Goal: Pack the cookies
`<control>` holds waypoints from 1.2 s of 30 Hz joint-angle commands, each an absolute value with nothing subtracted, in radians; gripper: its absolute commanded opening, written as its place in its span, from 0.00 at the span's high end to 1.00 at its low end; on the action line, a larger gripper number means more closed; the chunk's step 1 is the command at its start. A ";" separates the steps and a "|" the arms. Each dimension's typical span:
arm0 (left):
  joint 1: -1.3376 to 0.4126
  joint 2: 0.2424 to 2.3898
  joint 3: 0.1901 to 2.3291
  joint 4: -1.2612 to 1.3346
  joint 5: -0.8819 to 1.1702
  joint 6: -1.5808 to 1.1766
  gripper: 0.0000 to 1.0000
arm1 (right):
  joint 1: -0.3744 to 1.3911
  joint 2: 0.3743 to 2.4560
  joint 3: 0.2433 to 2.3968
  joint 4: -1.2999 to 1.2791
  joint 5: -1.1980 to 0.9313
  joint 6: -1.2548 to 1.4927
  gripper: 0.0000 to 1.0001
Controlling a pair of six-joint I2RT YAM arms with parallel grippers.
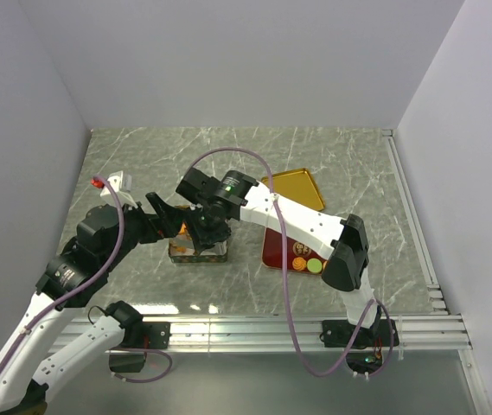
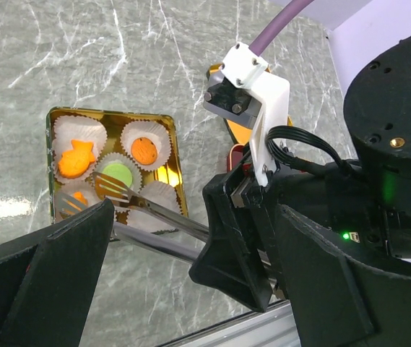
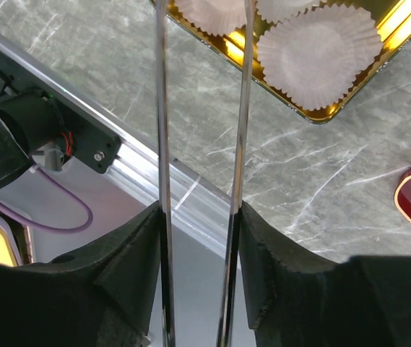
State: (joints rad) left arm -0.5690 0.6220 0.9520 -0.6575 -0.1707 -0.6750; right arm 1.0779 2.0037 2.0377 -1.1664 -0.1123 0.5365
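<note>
A gold tin (image 2: pixel 172 170) holds white paper cups with cookies: a fish-shaped orange one (image 2: pixel 75 159), a round orange one (image 2: pixel 144 150), a green one (image 2: pixel 117 176). More cookies (image 1: pixel 308 259) lie on a red tray (image 1: pixel 273 246). My right gripper (image 3: pixel 199 217) holds metal tongs (image 3: pixel 243 130), whose tips (image 2: pixel 111 189) reach over the green cookie; nothing shows between them. My left gripper (image 2: pixel 191 289) is open and empty beside the tin (image 1: pixel 198 252), its fingers (image 2: pixel 46 282) spread either side of the right gripper (image 1: pixel 204 226).
A gold lid (image 1: pixel 297 186) lies behind the red tray. Empty paper cups (image 3: pixel 321 54) fill the tin's near corner. The aluminium rail (image 1: pixel 271 327) runs along the table's near edge. Purple cables loop off both arms.
</note>
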 commanded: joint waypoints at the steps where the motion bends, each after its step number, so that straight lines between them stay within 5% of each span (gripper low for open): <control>1: -0.572 0.627 0.963 -0.649 -0.167 -0.670 0.01 | 1.083 2.010 2.085 -1.157 -0.095 0.528 0.49; 19: -0.574 0.657 0.985 -0.621 -0.169 -0.629 0.00 | 1.083 1.878 2.115 -1.219 -0.014 0.594 0.47; 36: -0.574 0.678 0.951 -0.560 -0.152 -0.606 0.01 | 1.046 1.361 1.608 -1.338 0.167 0.776 0.46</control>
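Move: The red tray with the cookies still to be packed lies about 25 cm to the right of the tong-holding right hand, some 2 cm farther out and 17 cm below. The orange fish cookie in the box's near-left cup is about 8 cm left, 2 cm ahead and 16 cm down; the box's middle is 6 cm ahead and 4 cm left. The empty gold tray sits 18 cm ahead and 22 cm right. From the left hand, the red tray is some 30 cm right and roughly level. From the orange fish cookie, already set free in the near-left cup, the right hand first lifts the tongs up out of the box, then sweeps right towards the red tray, about 14 cm across and 8 cm up in all, easing back a little. It turns some 15 degrees clockwise on the way, tongs still half open and empty. ##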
